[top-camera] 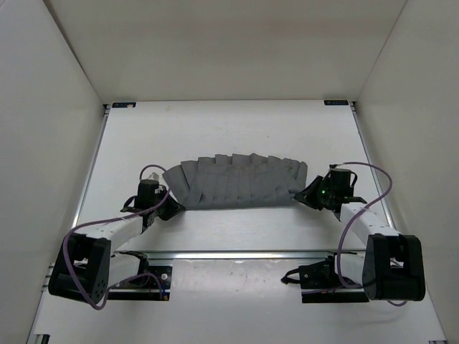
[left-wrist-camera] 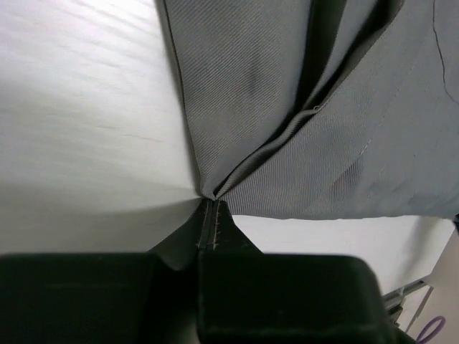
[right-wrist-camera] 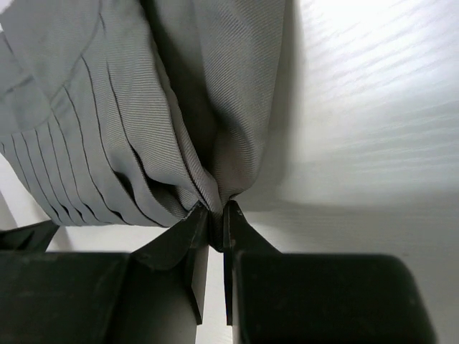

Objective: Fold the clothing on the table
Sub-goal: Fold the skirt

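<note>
The clothing [top-camera: 237, 183], a dark grey pleated skirt, lies spread in a fan on the white table [top-camera: 229, 136]. My left gripper [top-camera: 174, 208] sits at the skirt's near left corner, shut on a pinch of its edge; in the left wrist view the clothing [left-wrist-camera: 301, 107] runs into the closed gripper [left-wrist-camera: 210, 204]. At the near right corner my right gripper [top-camera: 305, 196] is shut on the fabric too: in the right wrist view the clothing [right-wrist-camera: 129, 107] bunches between the tips of the gripper [right-wrist-camera: 214, 213].
White enclosure walls stand left, right and behind. A metal rail [top-camera: 237, 254] runs across the near side in front of the arm bases. Purple cables [top-camera: 373, 188] loop beside both arms.
</note>
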`<state>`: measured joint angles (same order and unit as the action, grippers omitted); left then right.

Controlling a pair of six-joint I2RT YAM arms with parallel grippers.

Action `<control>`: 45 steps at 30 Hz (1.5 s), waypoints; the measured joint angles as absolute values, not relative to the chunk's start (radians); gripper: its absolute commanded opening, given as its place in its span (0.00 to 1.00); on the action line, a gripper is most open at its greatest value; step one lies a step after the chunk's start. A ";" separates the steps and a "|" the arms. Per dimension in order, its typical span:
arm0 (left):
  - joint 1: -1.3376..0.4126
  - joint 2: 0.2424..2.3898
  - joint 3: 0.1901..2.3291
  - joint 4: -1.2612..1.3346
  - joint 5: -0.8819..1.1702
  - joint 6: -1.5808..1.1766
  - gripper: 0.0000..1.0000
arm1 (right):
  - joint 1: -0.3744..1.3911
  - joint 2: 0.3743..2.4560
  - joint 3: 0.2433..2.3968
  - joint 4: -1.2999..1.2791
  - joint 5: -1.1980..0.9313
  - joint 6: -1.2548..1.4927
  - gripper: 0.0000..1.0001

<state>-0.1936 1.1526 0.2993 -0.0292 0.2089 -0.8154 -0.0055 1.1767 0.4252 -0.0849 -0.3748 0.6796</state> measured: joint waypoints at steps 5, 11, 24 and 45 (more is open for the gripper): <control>-0.303 1.244 0.352 0.007 0.198 -0.825 0.00 | -0.070 1.148 0.505 -0.183 -0.374 0.598 0.00; -0.393 1.320 0.368 0.099 0.209 -0.865 0.00 | -0.009 1.215 0.790 -0.353 -0.355 0.436 0.00; -0.381 1.373 0.359 0.205 0.228 -0.900 0.00 | 0.542 1.607 1.280 -0.402 -0.359 0.294 0.00; -0.355 1.373 0.308 0.297 0.252 -0.915 0.00 | 0.818 1.942 1.435 -0.290 -0.424 0.338 0.00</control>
<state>-0.3546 1.3731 0.3084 0.2970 0.2523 -0.9150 0.8181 1.9423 1.4345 -0.2901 -0.4244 0.3378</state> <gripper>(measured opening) 0.020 0.074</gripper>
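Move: The right hand already pinches the skirt's right end, low over the table. From it the skirt's near left corner, shut in the left fingers, lies about 40 cm to the left, 4 cm back and 4 cm below; the skirt's middle is some 21 cm left, 4 cm ahead and 4 cm down. From the left hand, the skirt's right end is about 40 cm right, 4 cm ahead and 4 cm higher. Up, then in a broad leftward arc of about 33 cm over the skirt, the right hand carries the pinched right end towards the left hand, bowing forward and back again and sinking late to stay above its starting height, while turning some 60 degrees counter-clockwise. The left hand keeps its pinch on the near corner and draws it about 6 cm to the right early on, staying low. ##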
